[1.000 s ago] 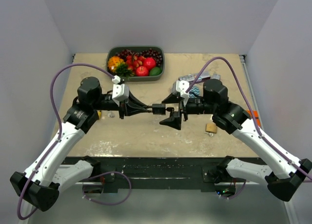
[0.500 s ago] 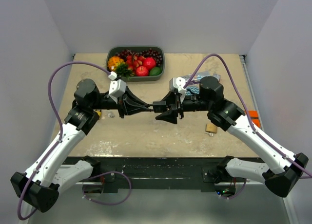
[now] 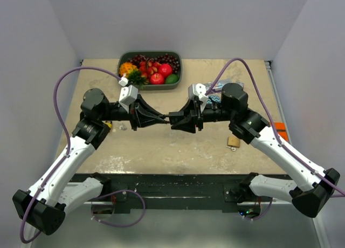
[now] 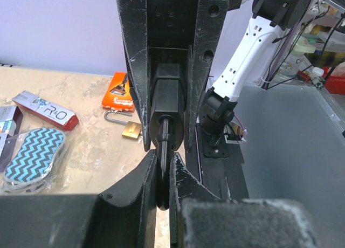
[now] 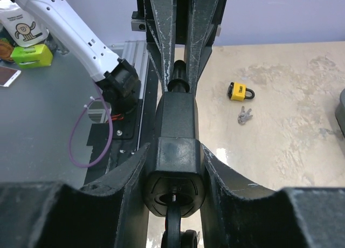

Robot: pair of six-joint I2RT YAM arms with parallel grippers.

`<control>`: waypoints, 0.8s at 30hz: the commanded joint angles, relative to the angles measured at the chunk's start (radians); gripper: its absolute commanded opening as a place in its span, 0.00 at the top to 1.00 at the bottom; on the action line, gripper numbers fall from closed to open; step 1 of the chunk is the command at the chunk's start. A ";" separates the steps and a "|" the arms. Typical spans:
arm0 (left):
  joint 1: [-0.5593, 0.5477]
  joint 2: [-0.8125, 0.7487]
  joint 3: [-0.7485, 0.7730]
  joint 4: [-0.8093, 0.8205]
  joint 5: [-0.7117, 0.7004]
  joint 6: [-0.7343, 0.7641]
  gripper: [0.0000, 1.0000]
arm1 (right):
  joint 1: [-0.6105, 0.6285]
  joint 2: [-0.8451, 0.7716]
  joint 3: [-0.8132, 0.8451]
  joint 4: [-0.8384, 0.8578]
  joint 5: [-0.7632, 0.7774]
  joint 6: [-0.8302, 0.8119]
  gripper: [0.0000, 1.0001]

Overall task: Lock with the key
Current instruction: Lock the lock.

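Observation:
A black padlock point(image 3: 173, 118) hangs in mid-air between the two arms above the middle of the table. My left gripper point(image 3: 161, 119) is shut on its thin shackle end; in the left wrist view the gripper point(image 4: 163, 159) pinches that thin black bar, with the lock body point(image 4: 167, 105) beyond it. My right gripper point(image 3: 182, 121) is shut on the lock body; in the right wrist view this gripper point(image 5: 175, 148) clamps the body point(image 5: 175, 124) on both sides. A black key point(image 5: 173, 226) sticks out of the round keyhole face towards the right wrist camera.
A bowl point(image 3: 178, 75) of fruit stands at the back. A brass padlock point(image 3: 233, 142) lies at the right, a yellow padlock point(image 5: 237, 90) and loose keys point(image 5: 246, 116) at the left. An orange packet point(image 4: 119, 94) and a zigzag sleep mask point(image 4: 32, 151) lie at the back right.
My right gripper was open and apart from the padlock; it has moved left and shut on the lock body. The left gripper has kept its hold and shifted slightly left.

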 commanded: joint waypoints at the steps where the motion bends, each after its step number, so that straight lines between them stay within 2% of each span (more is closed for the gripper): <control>1: -0.004 -0.004 0.014 0.156 0.005 -0.058 1.00 | 0.018 0.023 0.009 0.043 -0.049 0.008 0.92; 4: -0.025 0.002 0.019 0.146 -0.003 -0.052 1.00 | 0.042 0.043 0.021 0.011 -0.051 -0.020 1.00; 11: -0.082 0.014 0.062 0.025 -0.035 0.062 1.00 | 0.050 0.072 0.029 -0.021 -0.041 -0.029 1.00; 17: -0.063 0.016 0.113 -0.132 -0.051 0.179 0.99 | 0.048 0.057 0.007 -0.009 -0.017 -0.020 1.00; 18: -0.052 0.010 0.113 -0.179 -0.046 0.195 0.86 | 0.045 0.054 0.007 -0.006 -0.015 -0.017 1.00; 20: -0.009 0.005 0.119 -0.219 -0.029 0.212 0.74 | 0.032 0.041 0.000 0.011 -0.017 0.003 1.00; 21: 0.003 0.003 0.122 -0.277 -0.020 0.253 0.64 | 0.026 0.040 -0.005 0.018 -0.017 0.012 1.00; 23: 0.019 -0.007 0.136 -0.357 -0.028 0.333 0.52 | 0.010 0.031 -0.009 0.026 -0.026 0.024 1.00; 24: 0.022 -0.012 0.137 -0.418 -0.031 0.387 0.49 | 0.007 0.029 -0.009 0.028 -0.026 0.026 1.00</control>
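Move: The right gripper holds the black lock's body. From the left fingers, shut on its shackle, the body lies about 5 cm straight to the right at the same height; from the right hand, the shackle is some 5 cm to the left, level with it. On the table some 28 cm below, the small keys are about 8 cm ahead and 18 cm left of the left hand. The brass padlock is 1 cm ahead and 23 cm right of the right hand, equally far below. Press both hands together, left gripper to the right on the shackle and right gripper to the left with the lock body, under a centimetre each. Meanwhile sink the right hand about 3.5 cm with a slight tilt and the left about 1 cm. Then open the left fingers off the shackle and start easing that hand back left, the right keeping its grip. ##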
